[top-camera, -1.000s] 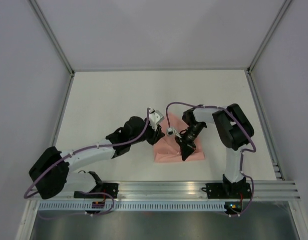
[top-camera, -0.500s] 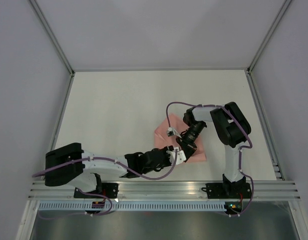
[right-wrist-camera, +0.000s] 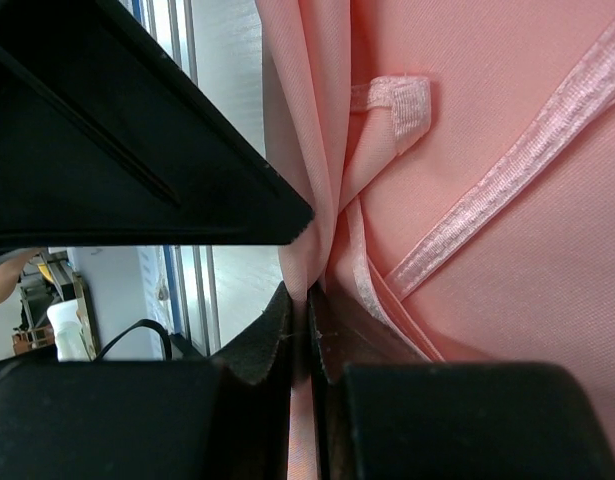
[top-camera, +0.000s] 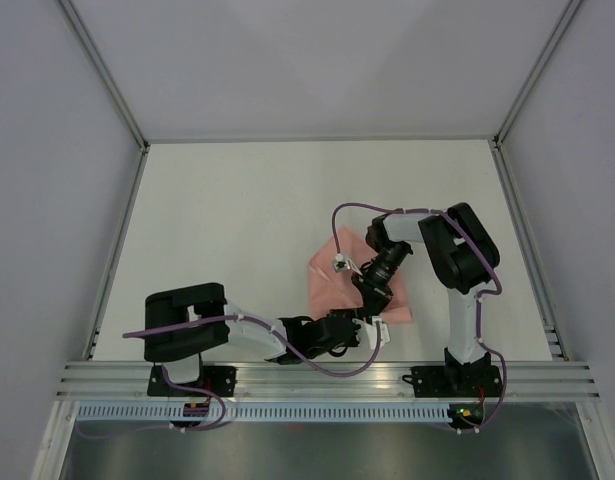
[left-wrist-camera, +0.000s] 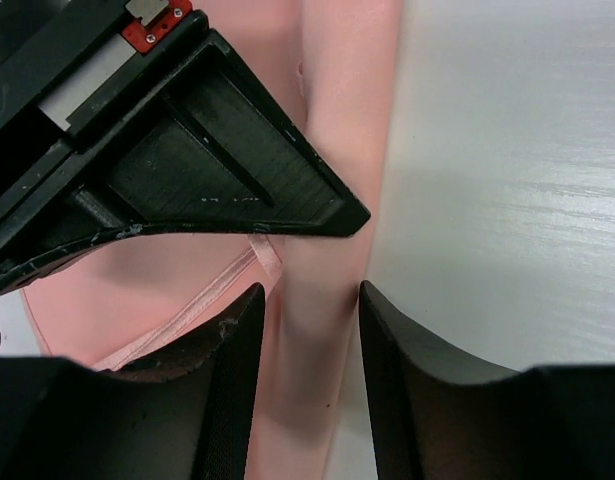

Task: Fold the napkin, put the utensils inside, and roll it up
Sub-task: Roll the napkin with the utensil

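Note:
The salmon-pink napkin (top-camera: 325,278) lies bunched on the white table, right of centre. My right gripper (top-camera: 371,298) is shut on a raised fold of the napkin (right-wrist-camera: 487,150), and the cloth is pinched flat between the right gripper's (right-wrist-camera: 309,300) jaws. My left gripper (top-camera: 373,326) is low at the napkin's near corner. In the left wrist view the left gripper (left-wrist-camera: 309,335) stands open astride a narrow ridge of napkin (left-wrist-camera: 337,120), just under a black finger (left-wrist-camera: 217,170) of the right gripper. The utensils are out of view.
The white table (top-camera: 217,220) is enclosed by grey walls at the back and on both sides. An aluminium rail (top-camera: 327,378) carrying both arm bases runs along the near edge. A purple cable (top-camera: 352,208) loops above the right wrist.
My left arm has swung from the napkin's left side round to its near corner, and its jaws have widened. The right gripper has stayed shut on the fold.

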Tool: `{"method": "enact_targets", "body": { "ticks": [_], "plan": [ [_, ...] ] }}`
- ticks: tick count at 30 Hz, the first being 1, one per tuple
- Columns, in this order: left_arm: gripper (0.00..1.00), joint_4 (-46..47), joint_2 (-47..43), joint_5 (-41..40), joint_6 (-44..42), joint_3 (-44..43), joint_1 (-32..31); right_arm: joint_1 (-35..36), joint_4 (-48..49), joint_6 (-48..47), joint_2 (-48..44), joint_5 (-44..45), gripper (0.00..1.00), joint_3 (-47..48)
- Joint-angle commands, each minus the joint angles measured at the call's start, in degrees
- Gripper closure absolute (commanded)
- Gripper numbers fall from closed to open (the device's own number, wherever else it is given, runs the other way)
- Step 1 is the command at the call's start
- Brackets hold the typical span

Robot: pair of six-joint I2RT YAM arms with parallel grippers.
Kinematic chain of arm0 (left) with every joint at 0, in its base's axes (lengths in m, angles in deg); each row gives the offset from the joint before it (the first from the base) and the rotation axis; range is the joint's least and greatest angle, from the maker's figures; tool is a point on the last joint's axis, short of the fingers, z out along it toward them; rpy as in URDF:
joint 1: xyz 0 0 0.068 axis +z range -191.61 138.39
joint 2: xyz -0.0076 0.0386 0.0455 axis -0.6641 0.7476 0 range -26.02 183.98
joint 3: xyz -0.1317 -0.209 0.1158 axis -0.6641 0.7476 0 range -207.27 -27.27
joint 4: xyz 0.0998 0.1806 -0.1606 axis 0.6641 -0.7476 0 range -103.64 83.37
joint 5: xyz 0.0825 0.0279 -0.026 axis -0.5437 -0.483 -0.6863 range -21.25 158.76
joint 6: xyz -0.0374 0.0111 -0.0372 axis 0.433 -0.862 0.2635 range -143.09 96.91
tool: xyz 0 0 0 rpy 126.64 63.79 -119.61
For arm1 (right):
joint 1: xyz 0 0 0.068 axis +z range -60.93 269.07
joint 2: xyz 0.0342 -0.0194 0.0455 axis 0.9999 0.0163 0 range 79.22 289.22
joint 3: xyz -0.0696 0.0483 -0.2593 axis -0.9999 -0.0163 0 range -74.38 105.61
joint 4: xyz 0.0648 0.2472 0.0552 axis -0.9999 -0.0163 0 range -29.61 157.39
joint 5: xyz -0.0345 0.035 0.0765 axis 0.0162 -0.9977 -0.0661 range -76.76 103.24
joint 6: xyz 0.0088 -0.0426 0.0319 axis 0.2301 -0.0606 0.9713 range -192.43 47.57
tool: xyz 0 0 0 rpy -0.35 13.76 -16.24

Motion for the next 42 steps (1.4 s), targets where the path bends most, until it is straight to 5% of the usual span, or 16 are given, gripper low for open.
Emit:
{"method": "enact_targets", "body": {
  "ticks": [1,14,21,28,35,42],
  "plan": [
    [0.52,4.86,2.29,-0.38,-2.65,-1.84,-0.15,-0.38,7.62,-2.98,2.6,6.45,0.89,0.98],
    [0.59,1.97,6.51,4.89,1.12,-2.1,0.73,-0.47,6.92,-2.46,3.74,6.54,0.89,2.21],
    [0.88,-5.05,8.44,12.87,4.38,-4.64,3.45,-0.47,6.92,-2.37,3.83,6.63,0.89,2.21],
    [0.98,-11.91,9.93,22.55,7.18,-7.46,6.52,-0.47,7.27,-1.49,3.13,6.63,0.86,2.3],
    [0.98,-16.48,10.47,33.27,10.09,-8.78,10.66,-1.17,8.5,2.63,-1.61,6.28,0.54,2.65],
    [0.98,-18.51,10.73,42.93,12.37,-9.4,14.7,-3.2,13.06,9.75,-9.0,7.59,0.38,3.18]
  ]
}}
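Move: The napkin's rolled near edge runs left-right through the left gripper's half-open fingers; the spot to grip is about 1 cm right and 2 cm below that hand. The napkin's flatter body centres some 9 cm ahead of it, and the right gripper is roughly 5 cm to its right, level in reach. From the right gripper, already pinching the same edge, that spot lies about 4 cm left, and the napkin's body 9 cm ahead and 5 cm left. Ease the left gripper about 1 cm right and 1 cm down, close it on the napkin's rolled near edge, then draw the roll another 2 cm right while tipping the fingers some 25 degrees farther down. Let the still-pinching right gripper give way about 1.5 cm to the right, then open it off the roll and start it forward and up about 2 cm each. ##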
